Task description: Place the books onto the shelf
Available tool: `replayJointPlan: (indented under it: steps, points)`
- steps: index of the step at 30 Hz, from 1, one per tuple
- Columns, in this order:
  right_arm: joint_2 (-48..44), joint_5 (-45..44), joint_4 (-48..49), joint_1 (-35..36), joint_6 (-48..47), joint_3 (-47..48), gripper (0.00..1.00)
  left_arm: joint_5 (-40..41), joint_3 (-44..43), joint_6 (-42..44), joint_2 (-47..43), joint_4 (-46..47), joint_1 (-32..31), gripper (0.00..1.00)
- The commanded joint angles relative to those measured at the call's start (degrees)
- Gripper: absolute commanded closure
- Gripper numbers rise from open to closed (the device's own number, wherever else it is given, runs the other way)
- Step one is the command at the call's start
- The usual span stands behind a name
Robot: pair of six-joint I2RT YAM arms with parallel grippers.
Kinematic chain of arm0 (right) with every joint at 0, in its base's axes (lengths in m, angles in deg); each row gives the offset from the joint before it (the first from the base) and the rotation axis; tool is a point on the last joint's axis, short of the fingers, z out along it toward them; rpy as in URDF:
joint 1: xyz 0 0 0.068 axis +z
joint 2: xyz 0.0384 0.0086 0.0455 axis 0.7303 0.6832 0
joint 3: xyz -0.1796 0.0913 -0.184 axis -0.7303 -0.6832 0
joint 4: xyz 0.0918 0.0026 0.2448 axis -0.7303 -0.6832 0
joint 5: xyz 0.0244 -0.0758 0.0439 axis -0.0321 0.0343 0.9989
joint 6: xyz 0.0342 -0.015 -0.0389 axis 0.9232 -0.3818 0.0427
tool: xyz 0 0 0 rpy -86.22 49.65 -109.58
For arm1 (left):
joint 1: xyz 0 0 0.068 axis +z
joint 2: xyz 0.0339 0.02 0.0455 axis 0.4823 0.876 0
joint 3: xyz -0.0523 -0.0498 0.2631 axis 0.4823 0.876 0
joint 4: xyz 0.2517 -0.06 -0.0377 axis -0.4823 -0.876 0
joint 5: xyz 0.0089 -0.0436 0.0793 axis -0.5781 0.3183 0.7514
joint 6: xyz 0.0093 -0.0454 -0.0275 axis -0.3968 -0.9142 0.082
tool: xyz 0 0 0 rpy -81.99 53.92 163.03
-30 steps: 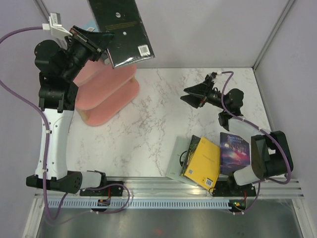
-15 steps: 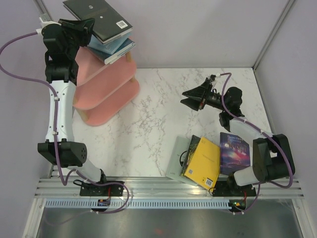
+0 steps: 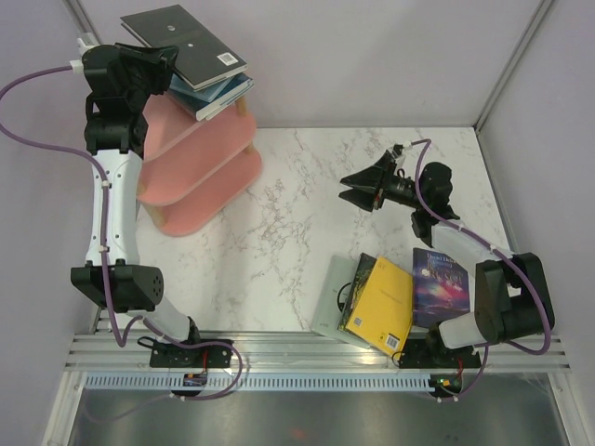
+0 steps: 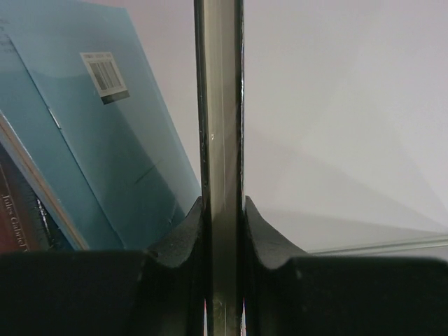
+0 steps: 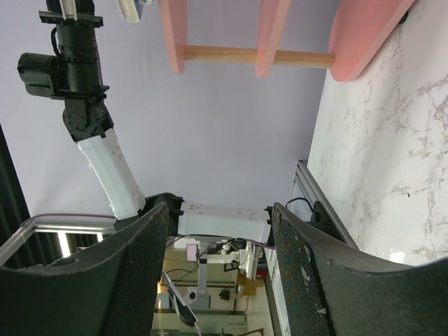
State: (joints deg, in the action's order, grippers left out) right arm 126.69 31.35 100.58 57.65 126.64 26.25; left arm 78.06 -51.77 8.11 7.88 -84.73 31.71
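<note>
My left gripper (image 3: pixel 164 61) is shut on the edge of a black book (image 3: pixel 186 42), held flat just over a stack of teal books (image 3: pixel 221 93) on the top board of the pink shelf (image 3: pixel 200 163). In the left wrist view the black book's edge (image 4: pixel 220 126) runs upright between the fingers (image 4: pixel 183 238), with a teal cover (image 4: pixel 105 147) to its left. A yellow book (image 3: pixel 383 302), a purple galaxy book (image 3: pixel 439 283) and a pale book (image 3: pixel 329 299) under the yellow one lie at the table's near right. My right gripper (image 3: pixel 353 190) hovers open and empty above the table's right half.
The right wrist view looks between the open gripper (image 5: pixel 218 210) along the marble table (image 5: pixel 378 161) to the shelf's pink boards (image 5: pixel 357 35) and the left arm (image 5: pixel 91 133). Purple walls close the table at the back and sides. A metal rail (image 3: pixel 307 348) runs along the near edge.
My left arm swung the black book from high and tilted down to flat over the stack on the shelf's top. The right gripper sank slightly.
</note>
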Motion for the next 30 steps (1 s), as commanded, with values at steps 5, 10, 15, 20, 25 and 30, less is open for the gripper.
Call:
replayJointPlan:
  steps: [5,10,15,20,25,30]
  points:
    - [-1.0,0.8,-6.5,0.0,-6.8,2.0,0.35,2.0,-3.2,4.9,-2.0,3.4,-0.1,0.94]
    - [-1.0,0.6,-12.2,0.0,-10.3,3.5,0.36,2.2,-2.3,6.6,-1.8,2.8,-0.1,0.78]
    - [-1.3,0.0,-17.5,-0.1,-14.2,4.4,0.35,1.6,-2.4,9.3,-1.7,1.7,-0.1,0.52]
    - [-1.7,-0.5,-20.7,0.0,-16.4,5.1,0.36,4.0,-2.2,13.0,-2.5,-2.0,-0.1,0.38]
    - [-1.6,-0.6,-21.7,0.0,-17.4,5.4,0.36,4.4,-2.5,16.4,-3.1,-4.8,0.0,0.36]
    - [-1.7,-0.6,-23.1,-0.1,-18.3,5.3,0.35,4.6,-2.6,21.7,-4.3,-10.2,0.0,0.34]
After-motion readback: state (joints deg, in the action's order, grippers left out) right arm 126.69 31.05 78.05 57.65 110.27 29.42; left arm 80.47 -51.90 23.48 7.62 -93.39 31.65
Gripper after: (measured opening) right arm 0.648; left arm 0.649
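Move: The black book, already gripped by its near left edge, has its middle some 5 cm ahead of the left hand and 4 cm to its right, about level with it. It is going onto the book pile, whose middle is roughly 4 cm ahead, 4 cm right and 5 cm below; the pink shelf top underneath is about straight below, 1 cm right and 9 cm down. From the right hand the pile is around 21 cm ahead, 33 cm left and 18 cm higher. The black book is let down just over a centimetre towards the pile by the left hand, which pauses and opens its fingers wide to let go of the edge. That hand then sinks on, about 4 cm in all, rolling some 15 degrees with its left side rising. The right hand, empty and open, sinks about 5 cm, tilting slightly. ##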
